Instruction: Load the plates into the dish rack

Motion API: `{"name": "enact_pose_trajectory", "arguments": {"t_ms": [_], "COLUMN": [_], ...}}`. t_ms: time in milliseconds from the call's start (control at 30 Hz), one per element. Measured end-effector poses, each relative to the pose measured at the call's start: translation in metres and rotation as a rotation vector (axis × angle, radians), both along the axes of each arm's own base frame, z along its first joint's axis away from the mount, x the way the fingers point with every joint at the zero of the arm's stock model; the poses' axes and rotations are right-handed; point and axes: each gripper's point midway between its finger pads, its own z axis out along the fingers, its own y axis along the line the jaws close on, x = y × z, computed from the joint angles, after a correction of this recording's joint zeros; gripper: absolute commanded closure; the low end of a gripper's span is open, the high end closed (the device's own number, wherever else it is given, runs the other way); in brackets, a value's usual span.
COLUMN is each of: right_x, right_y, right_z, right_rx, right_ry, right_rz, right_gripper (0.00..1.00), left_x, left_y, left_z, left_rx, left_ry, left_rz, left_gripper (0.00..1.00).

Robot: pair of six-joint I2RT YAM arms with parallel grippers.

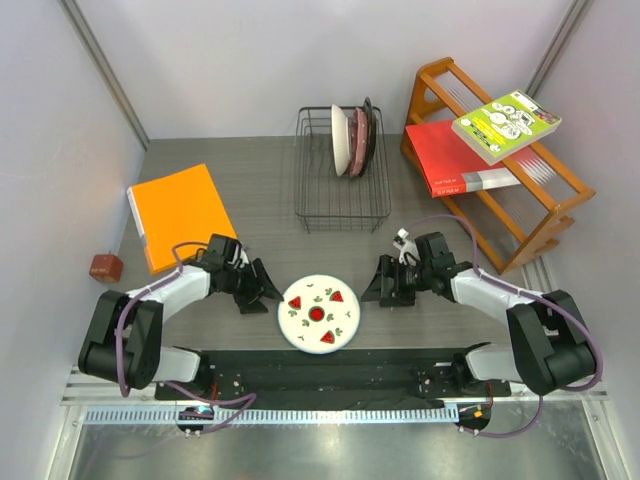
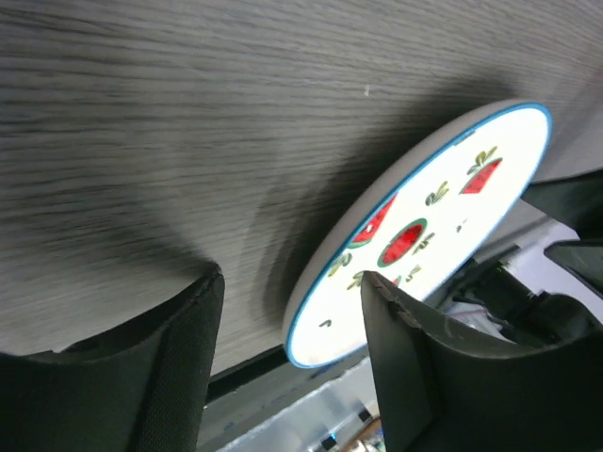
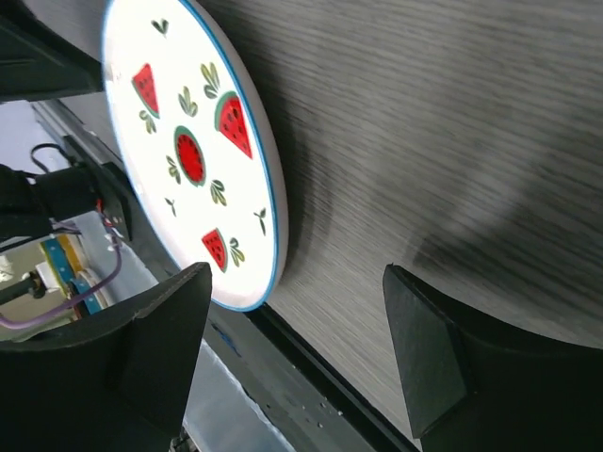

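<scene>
A white plate with red fruit motifs (image 1: 320, 313) (image 2: 429, 231) (image 3: 188, 141) lies flat near the table's front edge, between my two grippers. My left gripper (image 1: 270, 291) (image 2: 292, 315) is open at the plate's left rim, which shows in the gap between the fingers (image 2: 415, 367), not pinched. My right gripper (image 1: 376, 286) (image 3: 297, 315) is open just right of the plate, with the plate's rim partly showing between its fingers (image 3: 429, 353). The black wire dish rack (image 1: 330, 205) stands at the back centre. Other plates (image 1: 354, 140) stand on edge in its right half.
An orange folder (image 1: 180, 213) lies at the left, with a small red-brown block (image 1: 106, 266) near the left wall. An orange wooden shelf (image 1: 545, 215) at the back right carries a red book (image 1: 450, 160) and a green-white book (image 1: 506, 125).
</scene>
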Motion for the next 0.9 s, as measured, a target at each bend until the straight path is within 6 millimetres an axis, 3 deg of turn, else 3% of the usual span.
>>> {"name": "enact_pose_trajectory", "arguments": {"t_ms": [333, 467, 500, 767, 900], "right_x": [0.004, 0.007, 0.007, 0.005, 0.006], "right_y": [0.024, 0.037, 0.040, 0.047, 0.047], "right_z": [-0.007, -0.008, -0.008, -0.007, -0.007], "right_rx": [0.180, 0.263, 0.279, 0.305, 0.303], "right_ry": [0.122, 0.195, 0.207, 0.211, 0.212], "right_rz": [-0.026, 0.012, 0.028, 0.061, 0.057], "right_gripper": [0.20, 0.23, 0.22, 0.25, 0.32], "left_x": [-0.005, -0.007, -0.007, -0.006, -0.003], "left_y": [-0.035, -0.046, -0.049, -0.059, -0.059], "left_z": [-0.009, -0.012, -0.012, -0.014, -0.014], "left_rx": [-0.124, -0.186, -0.203, -0.245, -0.244], "left_ry": [0.036, 0.078, 0.081, 0.103, 0.095], "left_rz": [-0.077, -0.098, -0.117, -0.158, -0.164], "left_gripper": [0.67, 0.97, 1.00, 1.00, 1.00]}}
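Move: The watermelon plate lies between the hands, its middle about 13 cm right and 3 cm back of the left hand, and some 15 cm left and 4 cm back of the right, 2 cm below both. From the right hand, the dish rack's middle is roughly 32 cm ahead and 9 cm left. The orange folder is about 20 cm ahead and 21 cm left of the left hand. Both hands close in about 5 cm; the left shuts on the plate's rim, the right straddles its edge, open. ##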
